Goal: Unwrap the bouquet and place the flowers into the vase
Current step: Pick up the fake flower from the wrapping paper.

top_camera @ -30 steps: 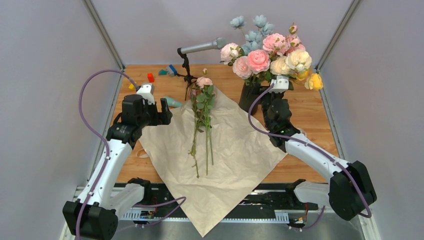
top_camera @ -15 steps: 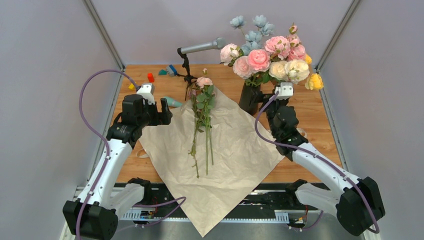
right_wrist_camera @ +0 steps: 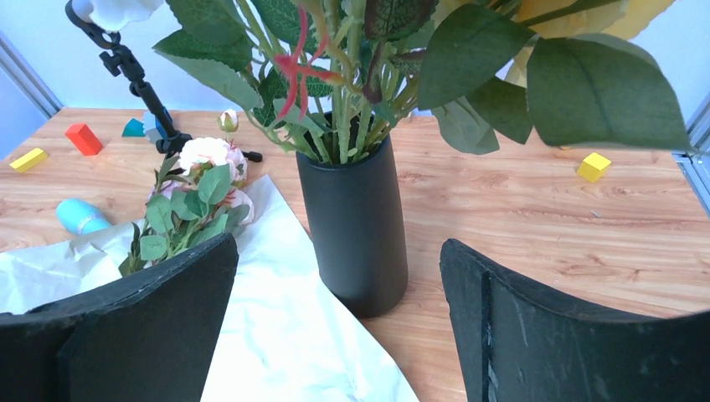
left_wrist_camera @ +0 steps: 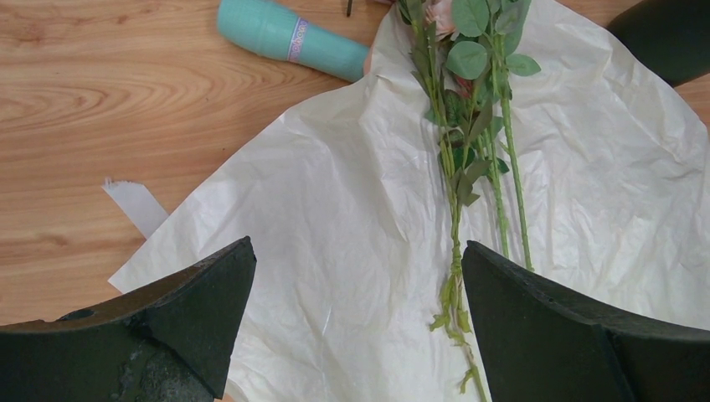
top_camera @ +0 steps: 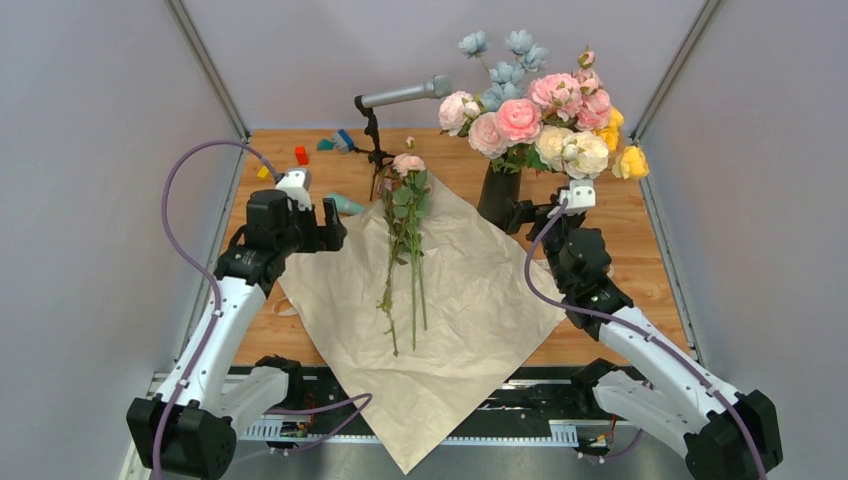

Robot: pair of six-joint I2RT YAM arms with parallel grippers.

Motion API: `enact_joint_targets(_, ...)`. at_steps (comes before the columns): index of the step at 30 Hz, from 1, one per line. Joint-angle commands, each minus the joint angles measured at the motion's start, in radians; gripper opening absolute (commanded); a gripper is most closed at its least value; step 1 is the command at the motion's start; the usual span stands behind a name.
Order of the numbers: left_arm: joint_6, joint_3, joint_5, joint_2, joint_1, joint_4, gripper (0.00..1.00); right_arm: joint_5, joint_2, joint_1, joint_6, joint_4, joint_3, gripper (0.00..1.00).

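Observation:
The bouquet's paper (top_camera: 450, 300) lies spread flat on the table, beige side up. Long-stemmed flowers (top_camera: 405, 225) with a pink bloom at the far end lie on it. The black vase (top_camera: 497, 195) stands at the paper's far right corner and holds pink and cream blooms (top_camera: 520, 120) together with blue and yellow ones. My right gripper (top_camera: 517, 214) is open just to the right of the vase (right_wrist_camera: 356, 222), not touching it, with nothing between its fingers. My left gripper (top_camera: 328, 222) hangs open over the paper's left edge, with the stems (left_wrist_camera: 456, 167) to its right.
A microphone on a stand (top_camera: 400, 95) rises behind the flowers. A teal cylinder (top_camera: 347, 206) lies by the paper's far left edge. Small coloured blocks (top_camera: 300, 155) sit at the back left, and a yellow one (right_wrist_camera: 593, 166) right of the vase. A ribbon strip (left_wrist_camera: 138, 205) lies on the wood.
My right gripper has drawn back from the vase's top toward the near right and opened wider. The blooms in the vase have shifted a little. The left arm has stayed still.

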Motion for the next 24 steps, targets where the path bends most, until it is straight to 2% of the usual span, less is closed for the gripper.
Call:
enact_joint_targets(1, 0.019, -0.005, 0.027, 0.008, 0.002, 0.038, 1.00, -0.028, -0.059, -0.001, 0.037, -0.054, -0.030, 0.92)
enact_joint_targets(6, 0.014, -0.010, 0.026, 0.030, -0.018, 0.039, 1.00, -0.019, -0.123, 0.000, 0.064, -0.104, -0.071, 0.92)
enact_joint_targets(12, -0.028, -0.016, -0.024, 0.070, -0.117, 0.027, 0.99, -0.004, -0.222, -0.002, 0.118, -0.193, -0.125, 0.93)
enact_joint_targets(18, -0.169, -0.117, -0.038, 0.110, -0.253, 0.141, 0.99, 0.002, -0.308, -0.002, 0.158, -0.256, -0.170, 0.93)
enact_joint_targets(24, -0.262, -0.183, -0.054, 0.206, -0.332, 0.242, 0.96, -0.005, -0.359, -0.002, 0.189, -0.294, -0.196, 0.93)
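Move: The left-hand flower on the wrapping paper has its stem about 9 cm to the left hand's right, level with it and some 19 cm below. The other two stems lie roughly 6 cm farther right; the teal bottle is 15 cm ahead, in line sideways, and the vase 11 cm ahead and 32 cm right. From the right hand, that left flower lies about 23 cm left and 25 cm down, the vase 13 cm straight ahead. The left hand, wide open, starts slowly, then sweeps right and sinks over the paper towards the left flower's stem, some 8 cm each way, easing back 3 to 4 cm late on while tipping about 13 degrees down and turning slightly clockwise. The empty, open right hand keeps drawing back from the vase, also sinking about 5 cm and drifting a little right. ##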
